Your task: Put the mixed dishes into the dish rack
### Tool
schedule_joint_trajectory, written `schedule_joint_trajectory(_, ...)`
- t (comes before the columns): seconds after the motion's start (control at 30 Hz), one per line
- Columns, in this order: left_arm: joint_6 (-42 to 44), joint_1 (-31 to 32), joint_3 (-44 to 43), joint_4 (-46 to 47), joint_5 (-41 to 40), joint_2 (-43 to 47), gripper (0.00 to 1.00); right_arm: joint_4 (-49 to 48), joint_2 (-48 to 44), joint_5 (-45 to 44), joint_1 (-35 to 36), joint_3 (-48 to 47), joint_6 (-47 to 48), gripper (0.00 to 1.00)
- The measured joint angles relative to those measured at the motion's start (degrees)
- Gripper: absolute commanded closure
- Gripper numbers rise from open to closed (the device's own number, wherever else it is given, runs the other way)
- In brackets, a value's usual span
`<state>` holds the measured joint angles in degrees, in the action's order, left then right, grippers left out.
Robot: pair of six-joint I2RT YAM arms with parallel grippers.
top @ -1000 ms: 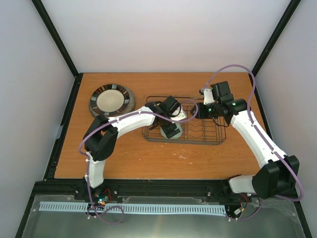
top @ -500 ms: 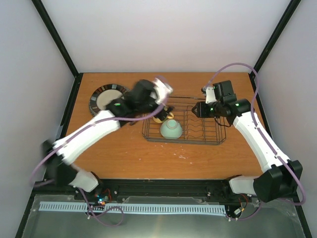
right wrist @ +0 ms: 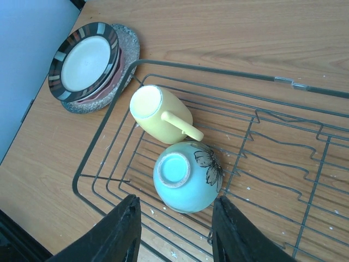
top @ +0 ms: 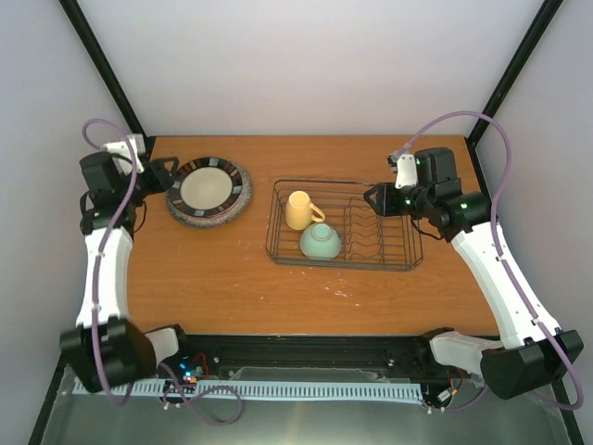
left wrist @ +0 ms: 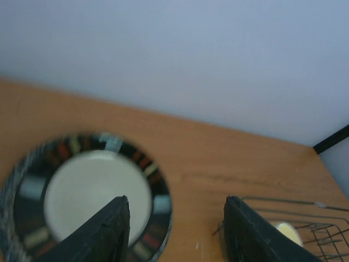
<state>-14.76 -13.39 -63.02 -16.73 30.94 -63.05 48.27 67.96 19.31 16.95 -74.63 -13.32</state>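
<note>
The dish rack (top: 389,243) stands mid-table, a black wire frame. In its left end a yellow mug (top: 299,209) rests upside down, and a mint-green bowl (top: 321,241) rests upside down in front of it. A stack of plates (top: 209,189), with the cream striped-rim plate on top, sits on the table left of the rack. My left gripper (top: 163,172) hovers at the stack's left edge, open and empty; its wrist view shows the top plate (left wrist: 87,194) under its left finger (left wrist: 109,229). My right gripper (right wrist: 174,234) hangs open above the rack, the bowl (right wrist: 188,177) just ahead of it.
The rack's right half (right wrist: 283,142) holds only bare prongs. Black frame posts and pale walls close in the table on the left, right and back. The wooden tabletop (top: 278,292) stretches in front of the rack to the near edge.
My left arm has left the bowl in the rack and swung far left to the plate stack. The mug and bowl now lie uncovered. My right gripper has risen slightly.
</note>
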Motion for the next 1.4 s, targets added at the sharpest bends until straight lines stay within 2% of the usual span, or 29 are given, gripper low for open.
schedule_joint_trajectory(0.1,-2.9,-7.1,3.2,-0.7,7.2,-9.2,0.51,0.0,-0.2,0.8,0.0,0.0,0.0,0.62)
schedule_joint_trajectory(0.2,-4.4,-10.9,4.0,-1.7,12.2,-16.9,0.50,0.1,-0.6,1.0,0.0,0.0,0.0,0.62)
schedule_joint_trajectory(0.43,-4.0,-13.2,-1.9,-4.3,16.7,-28.7,0.49,0.2,-2.4,1.0,0.0,0.7,0.5,0.62)
schedule_joint_trajectory(0.63,-0.3,-13.7,-10.7,-7.6,15.1,-35.7,0.46,0.4,-2.4,0.8,0.0,0.9,0.9,0.62)
schedule_joint_trajectory(1.0,4.8,-14.3,-11.8,-11.6,10.3,-44.5,0.48,0.4,-1.0,0.9,0.0,0.9,0.9,0.63)
schedule_joint_trajectory(1.2,6.3,-14.4,-14.1,-12.9,10.0,-47.9,0.48,0.4,-0.5,0.9,0.0,0.7,0.9,0.63)
schedule_joint_trajectory(1.4,6.9,-14.4,-16.9,-12.9,12.3,-49.9,0.53,0.4,0.3,1.1,0.0,0.0,0.7,0.63)
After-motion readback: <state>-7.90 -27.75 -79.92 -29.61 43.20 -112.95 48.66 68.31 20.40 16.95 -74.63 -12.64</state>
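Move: The striped plate, on top of the stack, lies about 12 cm ahead of the left hand, 2 cm to its right and nearly 30 cm below. The speckled plate sits under it, centred about 13 cm ahead, 3 cm right. The mug is some 32 cm right of the left hand and 6 cm ahead; the bowl is 38 cm right and 2 cm back. From the right hand, the striped plate is about 18 cm ahead and 46 cm left. Towards the striped plate's left side comes the empty left hand, sinking about 25 cm in all, quickly at first and then more gently, while swinging left and edging forward roughly 10 cm each. Its fingers tip down by some 35 to 40 degrees with a slight roll, left side sinking, and stay half open just outside the rim; no touch can be seen. ##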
